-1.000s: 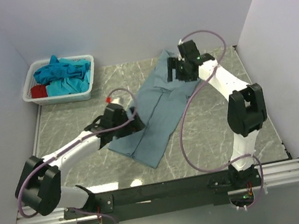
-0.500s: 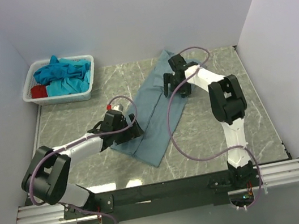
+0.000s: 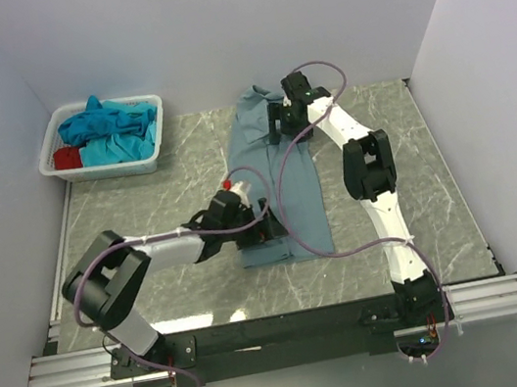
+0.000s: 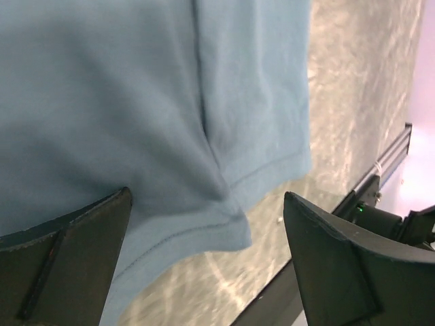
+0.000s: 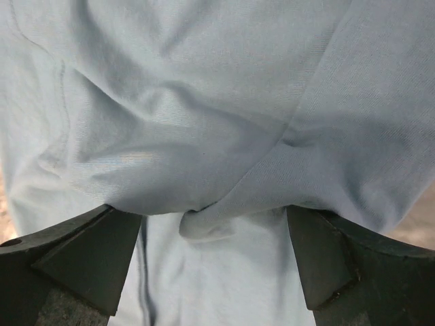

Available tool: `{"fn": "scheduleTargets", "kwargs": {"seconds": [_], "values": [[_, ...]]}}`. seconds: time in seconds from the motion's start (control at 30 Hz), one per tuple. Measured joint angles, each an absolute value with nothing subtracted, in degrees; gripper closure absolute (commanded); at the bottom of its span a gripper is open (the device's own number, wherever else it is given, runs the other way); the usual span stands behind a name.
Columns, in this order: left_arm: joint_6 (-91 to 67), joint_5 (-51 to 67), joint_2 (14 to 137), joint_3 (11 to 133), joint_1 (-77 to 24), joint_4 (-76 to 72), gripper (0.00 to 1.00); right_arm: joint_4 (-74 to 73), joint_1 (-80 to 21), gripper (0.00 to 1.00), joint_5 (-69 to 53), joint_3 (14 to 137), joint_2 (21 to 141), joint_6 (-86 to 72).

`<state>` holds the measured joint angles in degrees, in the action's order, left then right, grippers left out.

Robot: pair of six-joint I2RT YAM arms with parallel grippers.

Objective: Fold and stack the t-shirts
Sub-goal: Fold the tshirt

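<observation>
A grey-blue t-shirt [image 3: 299, 187] lies on the marble table as a long narrow strip running from the back wall towards the front. My left gripper [image 3: 263, 229] is low over its near left corner. In the left wrist view the left gripper [image 4: 207, 197] stands open, with the hem corner of the t-shirt [image 4: 136, 102] between its fingers. My right gripper [image 3: 278, 123] is over the far end of the strip. The right gripper [image 5: 209, 214] is open too, straddling a bunched fold of the t-shirt [image 5: 204, 136]. Turquoise t-shirts [image 3: 109, 129] and a red one [image 3: 66, 158] lie in the basket.
The white plastic basket [image 3: 158, 121] stands at the back left corner by the left wall. The black front rail [image 4: 380, 204] of the table runs in front of the shirt's near hem. Walls close in the table on three sides.
The grey-blue t-shirt has swung from a diagonal lie to a nearly straight strip. My left gripper moved right along the near edge. My right gripper moved left and towards the back wall.
</observation>
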<state>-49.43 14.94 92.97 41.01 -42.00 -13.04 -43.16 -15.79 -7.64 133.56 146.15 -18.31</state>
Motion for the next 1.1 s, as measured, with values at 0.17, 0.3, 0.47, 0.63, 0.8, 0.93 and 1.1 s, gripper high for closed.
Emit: {"fn": "scheduleTargets", "kwargs": {"seconds": [0.17,0.3,0.47,0.63,0.8,0.93,1.1], "values": [[-49.3,14.7,95.2,45.7,-44.1,-9.9,0.01,-42.5,-15.7,0.08,-9.3,133.4,145.9,-16.1],[-48.7,9.0,92.7,47.2,-44.1,-4.2,0.01,-40.2,-15.7,0.08,-6.9,124.3,138.6,-15.0],[-48.1,-0.1,84.5,47.1,-44.1,4.1,0.01,-33.9,-15.9,0.08,-2.9,101.0,116.5,-16.0],[-47.9,-6.1,72.1,42.6,-44.1,5.9,0.01,-25.1,-16.5,0.08,-0.4,78.3,94.5,-19.0],[-49.3,-8.4,62.5,34.9,-44.1,5.0,0.0,-20.4,-18.8,0.08,1.1,60.3,84.6,-22.1],[-50.4,-9.2,58.9,31.1,-44.1,4.0,0.01,-20.1,-21.0,0.08,1.1,50.1,81.0,-24.1],[-50.9,-9.4,58.6,29.3,-44.1,1.1,0.0,-19.0,-22.3,0.07,0.3,43.6,73.3,-24.7]]}}
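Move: The long folded t-shirt lies just under both hands: its middle is about 12 cm ahead of the left hand and 3 cm to its right, and some 20 cm back from the right hand and 2 cm to its left. The bottom hem is about 12 cm back from the left hand and 3 cm to its right; the lower left edge is 8 cm to its left, level with it. The collar end lies 6 cm ahead of the right hand and 2 cm to its left. Both open hands lift off the shirt, right arcing back about 27 cm, left shifting some 9 cm leftward. ##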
